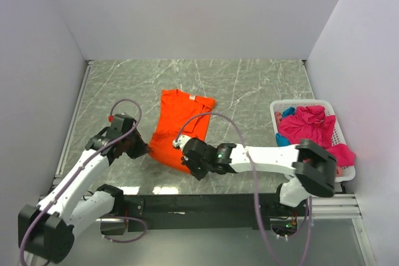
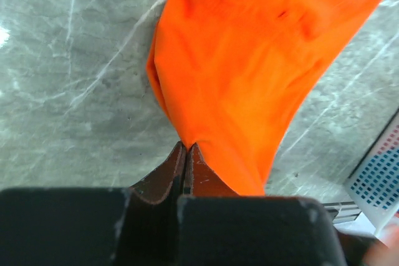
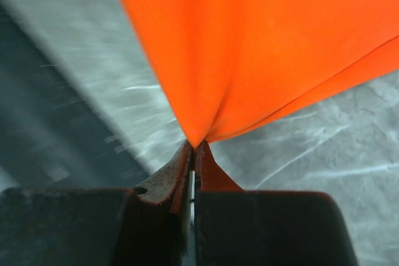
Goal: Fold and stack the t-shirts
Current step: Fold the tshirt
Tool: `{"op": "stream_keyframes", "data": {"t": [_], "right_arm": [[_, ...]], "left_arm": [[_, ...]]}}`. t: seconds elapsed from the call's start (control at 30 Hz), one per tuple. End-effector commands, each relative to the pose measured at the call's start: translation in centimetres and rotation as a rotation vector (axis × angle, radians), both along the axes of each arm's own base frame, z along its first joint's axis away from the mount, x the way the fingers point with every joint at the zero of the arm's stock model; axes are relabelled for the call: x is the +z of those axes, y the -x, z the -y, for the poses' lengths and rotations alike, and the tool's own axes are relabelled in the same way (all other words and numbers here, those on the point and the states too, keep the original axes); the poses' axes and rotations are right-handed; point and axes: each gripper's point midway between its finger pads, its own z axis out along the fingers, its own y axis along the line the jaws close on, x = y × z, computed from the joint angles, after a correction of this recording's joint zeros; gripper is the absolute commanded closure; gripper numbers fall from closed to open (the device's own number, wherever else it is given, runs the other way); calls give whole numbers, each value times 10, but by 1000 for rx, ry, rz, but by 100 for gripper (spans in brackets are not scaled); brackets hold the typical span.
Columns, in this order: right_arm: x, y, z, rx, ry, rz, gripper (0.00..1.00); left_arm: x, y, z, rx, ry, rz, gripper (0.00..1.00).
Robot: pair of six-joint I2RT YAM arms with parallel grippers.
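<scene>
The bright orange t-shirt (image 1: 177, 126) lies lengthwise in the middle of the marble table, partly folded. My left gripper (image 1: 144, 149) is shut on its near left corner; the left wrist view shows the orange cloth (image 2: 249, 79) pinched at the fingertips (image 2: 187, 149). My right gripper (image 1: 185, 161) is shut on the near right corner; the right wrist view shows the cloth (image 3: 249, 48) rising from the pinch (image 3: 194, 146). Magenta-pink shirts (image 1: 308, 126) and a bit of teal-blue cloth (image 1: 287, 114) fill the basket at the right.
A white plastic basket (image 1: 340, 130) stands at the table's right edge, also showing as a corner in the left wrist view (image 2: 380, 179). Walls close the table at the back and sides. A dark rail (image 1: 206, 204) runs along the near edge.
</scene>
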Motion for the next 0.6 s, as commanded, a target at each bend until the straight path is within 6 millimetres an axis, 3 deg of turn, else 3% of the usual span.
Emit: {"op": "stream_keyframes", "data": {"t": [0.0,0.17,0.3,0.4,0.43,0.53,0.57], "right_arm": [[51,3,0,-32,-108,9,100],[97,-27,2,-106,-161,68,100],[114,-61,18,-210,-185,56,100],[125,-87,28,-260,-195,64,100],[128,-94,30,-265,-196,78,100],[133,-120,41,-323,-203,90,100],[138,-127,41,-334,-214,87,100]], "left_arm": [[25,-8,-7,35,-10,83,99],[62,-41,4,25,16,185,99],[95,-75,12,24,20,272,99],[102,-94,10,48,-15,286,99],[114,-103,10,57,-15,312,99],[125,-125,14,53,-19,342,99],[118,-132,15,54,-28,319,99]]}}
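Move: The shirt lies folded lengthwise with its near hem already pinched at both corners. Its collar end, where the hem is being taken, is about 19 cm ahead of the left hand, 16 cm to its right and 7 cm lower. From the right hand that collar end is some 27 cm ahead, 2 cm left and 3 cm lower; the laundry basket is about 40 cm right of this hand and 12 cm ahead. The shirt's hem is lifted and carried away from the bases towards the collar end, both shut grippers keeping their pinch. Each hand starts nearly straight up, then sweeps forward while still rising: the left about 10 cm forward and 9 up, fingers tipping slightly outward; the right some 11 forward and 12 up, drifting a little right and turning about 20 degrees clockwise. ##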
